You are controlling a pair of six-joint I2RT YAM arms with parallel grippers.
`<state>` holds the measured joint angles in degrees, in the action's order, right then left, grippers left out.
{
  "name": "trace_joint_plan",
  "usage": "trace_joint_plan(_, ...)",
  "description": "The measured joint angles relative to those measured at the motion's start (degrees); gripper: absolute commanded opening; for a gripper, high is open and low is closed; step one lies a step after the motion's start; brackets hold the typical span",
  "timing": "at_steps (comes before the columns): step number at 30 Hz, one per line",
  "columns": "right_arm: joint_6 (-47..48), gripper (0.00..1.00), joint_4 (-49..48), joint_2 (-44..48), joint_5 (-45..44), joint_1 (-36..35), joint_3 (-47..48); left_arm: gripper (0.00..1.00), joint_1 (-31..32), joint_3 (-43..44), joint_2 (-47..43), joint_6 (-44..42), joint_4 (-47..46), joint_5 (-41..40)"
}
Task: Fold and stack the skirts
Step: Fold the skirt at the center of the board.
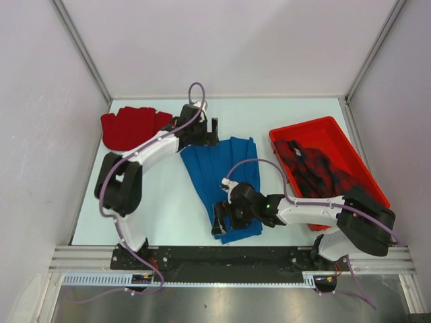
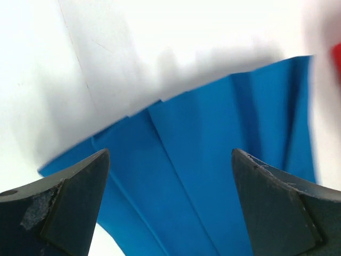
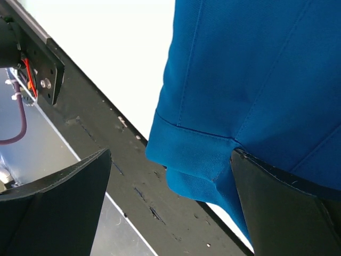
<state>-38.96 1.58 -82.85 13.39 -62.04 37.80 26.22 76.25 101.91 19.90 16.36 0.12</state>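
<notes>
The blue pleated skirt (image 1: 225, 185) lies flat in the middle of the table, its near end reaching the front edge. My left gripper (image 1: 205, 131) hovers open over its far end; in the left wrist view the blue skirt (image 2: 213, 176) fills the gap of the left gripper (image 2: 169, 154). My right gripper (image 1: 221, 219) stands open at the skirt's near-left corner. In the right wrist view that hemmed corner of the blue skirt (image 3: 240, 80) lies between the open jaws of the right gripper (image 3: 170, 154), ungripped. The red skirt (image 1: 131, 128) lies folded at the far left. The plaid skirt (image 1: 313, 168) lies crumpled in the tray.
The red plastic tray (image 1: 306, 124) sits at the right side of the table. A black rail (image 3: 106, 144) runs along the table's front edge right under the blue skirt's corner. Grey walls close in the table on three sides.
</notes>
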Motion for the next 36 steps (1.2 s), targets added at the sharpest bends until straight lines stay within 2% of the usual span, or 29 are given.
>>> trace_joint_plan(4, 0.2, 1.00, 1.4, 0.7, -0.5, 0.6, 0.0, 1.00, -0.4, 4.0, 6.7, -4.5, 1.1, 0.2)
trace_joint_plan(6, 0.7, 1.00, 3.0, 1.6, -0.7, 1.6, -0.1, 0.97, -0.5, 5.0, 9.1, -6.2, 1.6, 0.2)
trace_joint_plan(9, 1.9, 1.00, 5.4, 3.2, -1.0, 4.0, -0.5, 0.88, -0.5, 7.5, 13.0, -8.0, 2.7, 0.0)
trace_joint_plan(13, 3.6, 1.00, 8.7, 4.8, -1.1, 7.5, -1.0, 0.69, -0.5, 9.6, 16.4, -7.8, 4.7, -1.7)
trace_joint_plan(16, 4.5, 1.00, 10.9, 5.6, -1.1, 10.0, -1.1, 0.62, -0.5, 7.6, 15.8, -6.5, 4.5, -2.0)
trace_joint_plan(19, 5.3, 1.00, 13.1, 6.8, -0.9, 12.3, -1.3, 0.54, -0.5, -0.3, 11.5, -4.8, 1.4, -2.1)
trace_joint_plan(25, 7.7, 1.00, 17.1, 10.2, 1.0, 12.3, -2.4, 0.48, -0.5, -13.2, 2.0, -0.3, -1.0, -3.3)
trace_joint_plan(30, 8.2, 1.00, 21.3, 15.0, 1.2, 12.1, -2.9, 0.50, -0.4, -22.9, -6.1, 5.3, -1.8, -4.9)
trace_joint_plan(35, 8.4, 1.00, 24.8, 24.4, 1.5, 16.8, -3.3, 0.52, 2.1, -34.3, -19.3, 14.2, 1.9, -7.8)
trace_joint_plan(36, 8.1, 1.00, 25.2, 26.7, 1.7, 18.2, -3.3, 0.56, 3.3, -35.9, -21.7, 15.9, 3.3, -8.8)
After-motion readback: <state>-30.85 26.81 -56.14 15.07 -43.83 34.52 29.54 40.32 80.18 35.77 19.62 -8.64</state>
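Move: The blue skirt's far edge lies under the left hand, about 1 cm ahead and 10 cm below; the red folded skirt is some 23 cm to that hand's left and 5 cm farther out. The right hand is low at the skirt's near end, whose middle lies about 6 cm to its right, 2 cm back and 1 cm below; the red tray is about 32 cm to its right and 15 cm ahead. Down first, about 9 cm and slightly forward, the left hand goes to the blue skirt's far edge, shuts its fingers partway on the cloth, then drags it low some 18 cm back and a little left, tipping its fingers further down. Meanwhile the open right hand sweeps right with the skirt's near end, first veering forward and then back, and finally lifts clear, still going right. ##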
